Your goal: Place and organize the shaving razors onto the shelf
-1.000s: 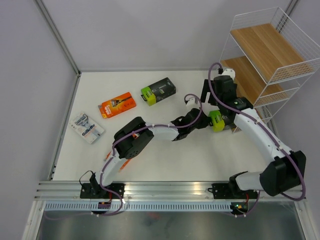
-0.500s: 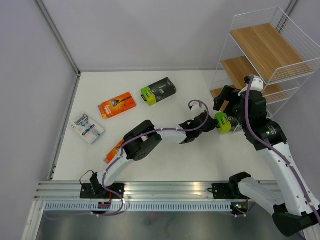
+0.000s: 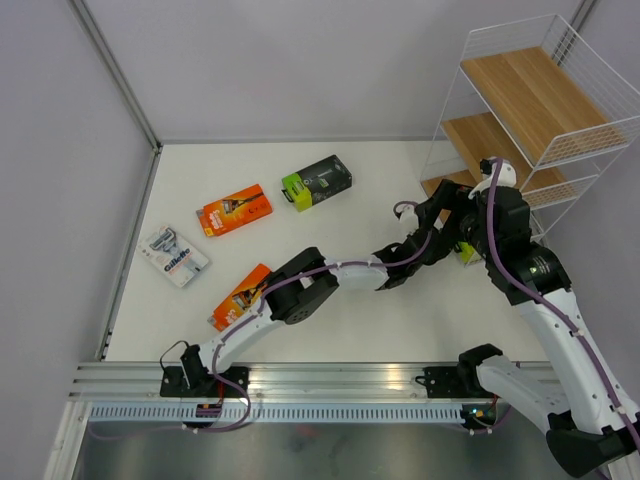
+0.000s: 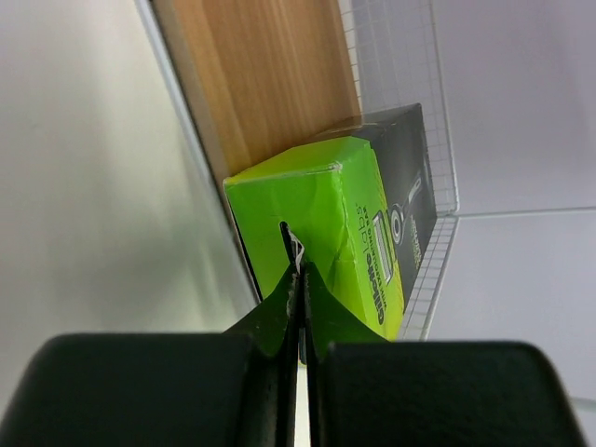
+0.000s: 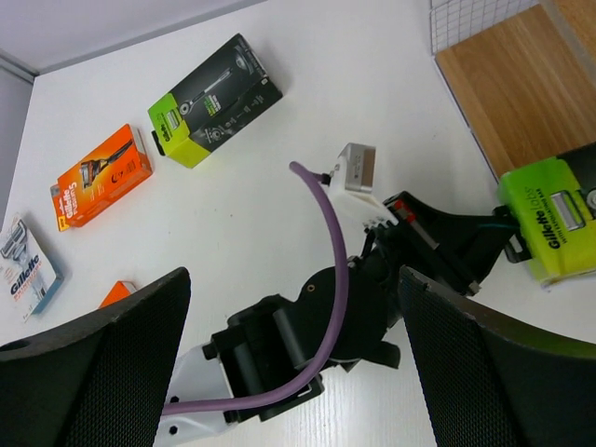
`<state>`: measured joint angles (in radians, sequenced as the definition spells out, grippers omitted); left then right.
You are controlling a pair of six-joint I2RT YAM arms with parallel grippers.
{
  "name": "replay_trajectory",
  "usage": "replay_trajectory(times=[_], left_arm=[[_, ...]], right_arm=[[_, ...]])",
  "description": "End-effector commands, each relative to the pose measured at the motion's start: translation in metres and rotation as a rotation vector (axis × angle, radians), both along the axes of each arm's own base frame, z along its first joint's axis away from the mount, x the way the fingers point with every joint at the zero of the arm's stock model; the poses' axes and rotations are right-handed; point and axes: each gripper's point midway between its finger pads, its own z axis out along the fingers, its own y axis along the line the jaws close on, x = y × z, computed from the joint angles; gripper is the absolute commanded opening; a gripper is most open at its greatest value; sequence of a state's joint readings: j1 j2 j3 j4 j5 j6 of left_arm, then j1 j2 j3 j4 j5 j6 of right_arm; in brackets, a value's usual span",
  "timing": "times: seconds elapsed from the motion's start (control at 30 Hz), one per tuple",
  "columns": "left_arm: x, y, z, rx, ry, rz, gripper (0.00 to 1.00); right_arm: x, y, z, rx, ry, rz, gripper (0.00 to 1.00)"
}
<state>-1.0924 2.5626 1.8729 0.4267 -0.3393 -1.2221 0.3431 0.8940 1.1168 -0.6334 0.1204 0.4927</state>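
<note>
My left gripper (image 4: pixel 298 279) is shut on the thin hang tab of a black razor pack with a lime-green end (image 4: pixel 345 223). The pack lies at the front edge of the shelf's (image 3: pixel 540 90) lowest wooden board (image 4: pixel 261 74). In the top view, this pack (image 3: pixel 466 248) and the left gripper (image 3: pixel 445 240) sit at the shelf's foot. My right gripper (image 3: pixel 452 212) hovers open and empty above the left wrist. On the table lie a second black-and-lime pack (image 3: pixel 317 182), an orange pack (image 3: pixel 236 209), the white-and-blue Gillette pack (image 3: pixel 174 255), and another orange pack (image 3: pixel 240 295) beside the left arm.
The left arm stretches across the table's middle from its base to the shelf. The shelf's white wire side (image 4: pixel 400 56) stands just behind the held pack. Grey walls close the table at the back and left.
My left gripper has carried the lime-ended pack to the right, up to the shelf's lowest board. My right arm has risen higher.
</note>
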Motion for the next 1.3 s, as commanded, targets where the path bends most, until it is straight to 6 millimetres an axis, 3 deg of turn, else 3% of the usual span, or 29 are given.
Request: replay_trajectory(times=[0.0, 0.4, 0.9, 0.97, 1.0, 1.03, 1.07, 1.13, 1.2, 1.27], left_arm=[[-0.001, -0.029, 0.040, -0.126, -0.045, -0.024, 0.02], [-0.004, -0.039, 0.035, -0.103, -0.059, -0.067, 0.02], [-0.003, -0.046, 0.037, -0.087, -0.068, -0.087, 0.04], [-0.006, -0.044, 0.033, -0.070, -0.067, -0.095, 0.07], [-0.005, -0.042, 0.046, -0.083, -0.075, -0.092, 0.11], [-0.006, -0.038, 0.041, -0.080, -0.070, -0.090, 0.13], [-0.006, -0.035, 0.052, -0.094, -0.079, -0.090, 0.18], [-0.004, -0.029, 0.053, -0.092, -0.080, -0.090, 0.22], [-0.002, -0.025, 0.067, -0.109, -0.091, -0.101, 0.30], [-0.003, -0.017, 0.064, -0.112, -0.085, -0.117, 0.41]], right_arm=[[0.002, 0.005, 0.009, 0.027, -0.036, 0.023, 0.98], [0.001, 0.005, -0.007, 0.024, -0.010, 0.018, 0.98], [-0.001, 0.009, -0.007, 0.034, -0.024, 0.045, 0.98], [-0.001, 0.008, -0.007, 0.026, -0.024, 0.046, 0.98], [0.000, 0.008, -0.007, 0.024, -0.025, 0.045, 0.98], [-0.001, 0.008, -0.007, 0.023, -0.023, 0.047, 0.98], [0.000, 0.009, -0.007, 0.025, -0.024, 0.048, 0.98], [0.000, 0.010, -0.003, 0.024, -0.032, 0.056, 0.98], [0.000, 0.010, -0.001, 0.021, -0.036, 0.059, 0.98], [0.000, 0.011, 0.001, 0.022, -0.037, 0.063, 0.98]])
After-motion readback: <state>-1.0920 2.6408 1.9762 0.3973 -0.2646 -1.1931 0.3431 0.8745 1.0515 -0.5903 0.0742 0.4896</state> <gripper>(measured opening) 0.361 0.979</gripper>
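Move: The green-and-black razor box lies partly on the bottom shelf, its middle about 10 cm to the right of the left hand, roughly level fore and aft and at about the same height; the closed fingertips are already at the black tab on its green end. The bottom shelf's middle is some 6 cm ahead, 6 cm right and 4 cm lower. From the right hand, that box is about 5 cm ahead, 17 cm right and 25 cm below. Rightwards by about 3 cm, quickly at first and then creeping, the left hand pushes the box's green end farther onto the bottom shelf with its shut fingertips at the tab. Then it sinks about 1 cm and eases back left by almost as much, while the fingers open to roughly a third. ##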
